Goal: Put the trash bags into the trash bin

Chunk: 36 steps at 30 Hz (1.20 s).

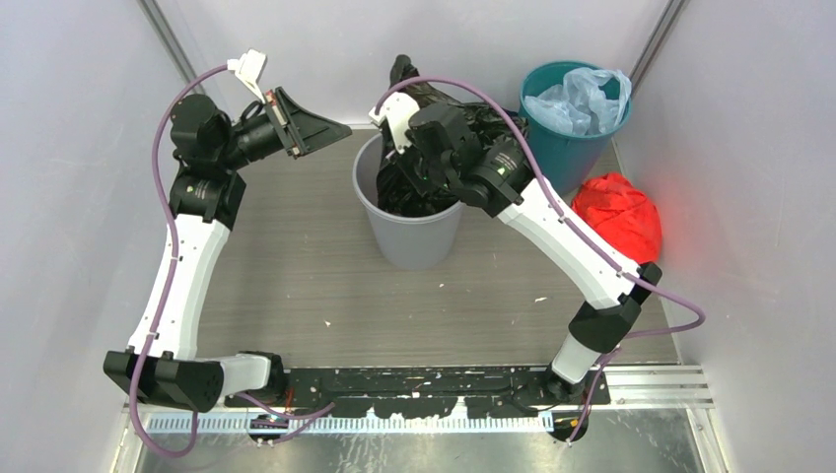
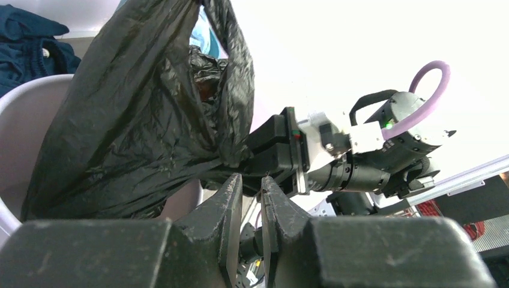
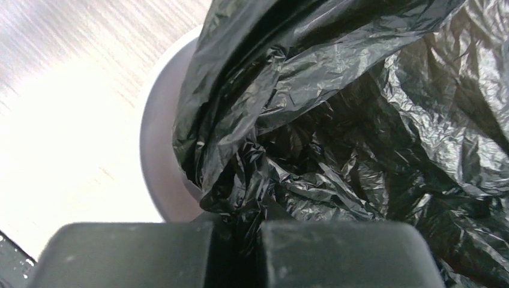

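The light grey trash bin (image 1: 409, 236) stands mid-table. The glossy black trash bag (image 1: 422, 189) fills its mouth, and a fold of it rises above the rim. My right gripper (image 1: 402, 158) hovers over the bin's right side, shut on a bunched fold of the bag (image 3: 336, 120). In the right wrist view the plastic is pinched between the right gripper (image 3: 243, 216), with the bin's rim (image 3: 159, 150) to the left. My left gripper (image 1: 335, 128) hangs left of the bin, level with the bag (image 2: 132, 120). The left gripper (image 2: 251, 180) is open a narrow slit, nothing in it.
A teal round bin (image 1: 567, 143) holding a pale blue plastic bag (image 1: 582, 99) stands at the back right. A red cloth bundle (image 1: 616, 215) lies in front of it by the right wall. White walls close in both sides and the back.
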Available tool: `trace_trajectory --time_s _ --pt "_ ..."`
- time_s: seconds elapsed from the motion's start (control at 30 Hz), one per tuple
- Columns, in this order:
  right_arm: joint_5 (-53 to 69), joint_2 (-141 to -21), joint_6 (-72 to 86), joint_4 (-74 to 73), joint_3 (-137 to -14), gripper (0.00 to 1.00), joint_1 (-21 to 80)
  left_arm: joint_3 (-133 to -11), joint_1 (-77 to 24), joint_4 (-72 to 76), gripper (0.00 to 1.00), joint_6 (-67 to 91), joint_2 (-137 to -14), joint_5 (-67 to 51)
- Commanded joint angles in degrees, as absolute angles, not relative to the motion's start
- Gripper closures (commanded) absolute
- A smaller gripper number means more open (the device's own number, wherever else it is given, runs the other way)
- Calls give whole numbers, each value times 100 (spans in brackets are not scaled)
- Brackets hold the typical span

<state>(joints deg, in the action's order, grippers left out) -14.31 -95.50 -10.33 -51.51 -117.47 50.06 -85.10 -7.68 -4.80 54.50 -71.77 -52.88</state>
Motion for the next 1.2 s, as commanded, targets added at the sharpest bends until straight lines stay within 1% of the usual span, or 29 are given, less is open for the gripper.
trace_trajectory --time_s 0.0,0.47,0.63,0.67,0.7,0.87,0.97,1.07,1.17 --pt "-1079 -9373 -873 -5159 -11618 99 5003 -8516 -712 -365 81 5324 -7127 -5256" --pt "-956 -9398 -805 -5130 -11311 99 5226 -8561 -690 -575 79 5194 -7298 -5159" --pt "-1046 -9368 -826 -5155 -11206 99 5348 -8645 -686 -396 68 5436 -7417 -5273" --pt "-1060 -9367 -818 -5158 -11191 99 5366 -8659 -687 -285 60 5534 -7449 -5335" --pt "-1077 -9364 -807 -5159 -11177 99 5374 -8653 -686 -179 57 5617 -7481 -5382" --pt "-1144 -9381 -800 -5192 -11171 99 5478 -8648 -686 -97 56 5685 -7463 -5363" --pt "-1183 -9408 -791 -5195 -11167 99 5540 -8735 -686 -336 54 5605 -7494 -5340" --pt "-1233 -9460 -790 -5202 -11179 99 5597 -8976 -690 -894 45 5280 -7592 -5293" --pt "-1267 -9517 -782 -5215 -11232 99 5673 -9094 -686 -1114 35 5157 -7620 -5274"
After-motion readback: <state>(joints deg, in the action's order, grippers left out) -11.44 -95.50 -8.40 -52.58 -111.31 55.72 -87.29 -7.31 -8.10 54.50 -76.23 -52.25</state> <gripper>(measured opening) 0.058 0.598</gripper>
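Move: The black bag hangs from my right fingers; its middle is about 8 cm ahead of my left hand, 11 cm to the right and 10 cm lower. The grey bin's middle lies some 9 cm ahead of my right hand, 1 cm to the right and 23 cm below. The teal bin stands about 18 cm farther out than the grey one and 30 cm to its right; the dark blue cloth is 25 cm beyond the grey bin, 9 cm right. My right hand keeps its pinch on the black bag and draws it down, back and a little left, about 7 cm in all, over the grey bin's near-left rim, tipping slightly farther down. Meanwhile my left hand eases some 3 cm forward and down towards the loose edge of the bag, and its fingers open from nearly shut to over half wide. ##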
